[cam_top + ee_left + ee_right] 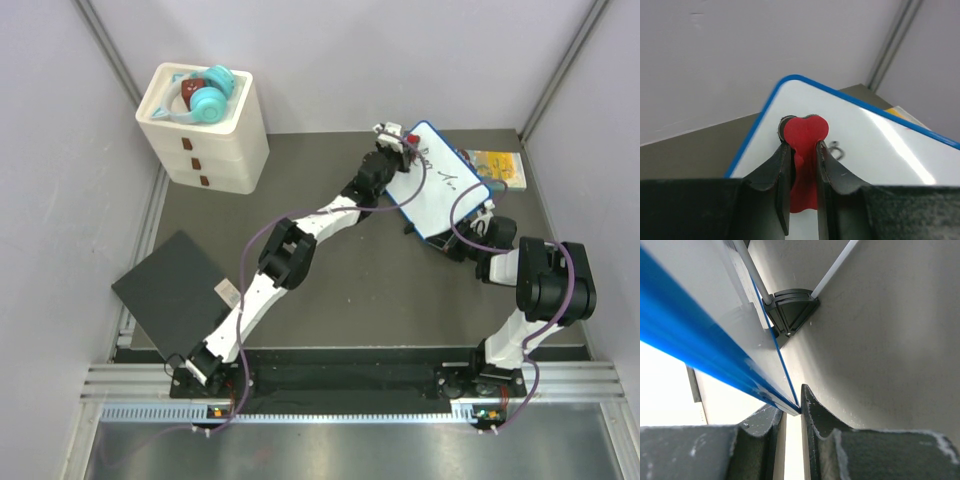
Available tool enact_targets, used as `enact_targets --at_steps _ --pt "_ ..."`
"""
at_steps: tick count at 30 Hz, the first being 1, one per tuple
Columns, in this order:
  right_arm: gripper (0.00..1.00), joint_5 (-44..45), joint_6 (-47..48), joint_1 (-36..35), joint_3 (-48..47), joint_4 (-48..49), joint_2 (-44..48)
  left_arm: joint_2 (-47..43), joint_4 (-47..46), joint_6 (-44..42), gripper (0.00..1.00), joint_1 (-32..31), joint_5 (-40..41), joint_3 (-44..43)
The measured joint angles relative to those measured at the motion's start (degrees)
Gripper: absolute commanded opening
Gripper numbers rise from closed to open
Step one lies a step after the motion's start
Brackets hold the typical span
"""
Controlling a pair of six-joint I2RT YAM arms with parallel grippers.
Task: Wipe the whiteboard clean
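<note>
The whiteboard (447, 198) is held tilted above the dark table at the back right, with black handwriting (441, 173) on its face. My left gripper (401, 141) is shut on a red eraser (804, 132), whose end rests on the whiteboard (875, 150) near its rounded top corner, beside a small black mark (836, 149). My right gripper (474, 222) is shut on the board's lower right edge. In the right wrist view the blue rim (700, 355) runs down into my right gripper (801, 407), and a black foot (790, 310) shows on the back of the board.
A white drawer unit (210, 150) stands at the back left with teal headphones (208, 95) on top. A flat black square panel (175, 290) lies at the left front. A small colourful book (497, 167) lies behind the board at the back right. Grey walls enclose the table.
</note>
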State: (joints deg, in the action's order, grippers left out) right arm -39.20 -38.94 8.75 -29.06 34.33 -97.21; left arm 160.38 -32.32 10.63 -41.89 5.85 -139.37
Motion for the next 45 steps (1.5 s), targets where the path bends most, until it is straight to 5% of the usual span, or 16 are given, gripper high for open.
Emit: enact_targets --at_steps 5,27,38,45 --pt "0.00 -0.04 0.00 0.00 0.00 0.04 -0.02 0.33 0.63 0.46 0.02 3.41 0.79 1.09" --pt "0.00 -0.15 -0.55 0.00 0.00 0.13 -0.07 0.72 -1.01 -14.16 0.00 1.01 -27.96 1.33" --pt "0.00 -0.37 -0.72 0.07 0.00 0.52 -0.42 -3.39 11.28 -42.49 0.00 -2.51 -37.66 3.06" --pt "0.00 -0.37 -0.70 0.07 0.00 0.70 -0.48 -4.79 11.96 -50.62 0.00 -4.94 -45.46 5.49"
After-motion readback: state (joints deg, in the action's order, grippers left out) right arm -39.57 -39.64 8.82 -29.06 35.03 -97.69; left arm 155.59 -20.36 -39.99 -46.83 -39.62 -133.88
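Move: The left hand holds the red eraser at the board's far-left edge; the whiteboard's middle lies about 9 cm back, 5 cm to its right and 4 cm lower. The remaining ink marks are nearer, roughly 4 cm back and 4 cm right, 1 cm down. The right gripper, pinching the board's near corner, is some 22 cm back, 9 cm right and 14 cm below. From the right hand the board's middle is about 13 cm ahead, 4 cm left and 10 cm up. Keeping the eraser against the whiteboard, the left hand first runs on about 5 cm forward and left, then reverses and sweeps back and right across the face, ending some 14 cm back and 9 cm right of its start and a little lower. Its wrist rolls left side up while the fingers swing clockwise about 45 degrees to point right. The right hand stays put, still gripping the near corner. ##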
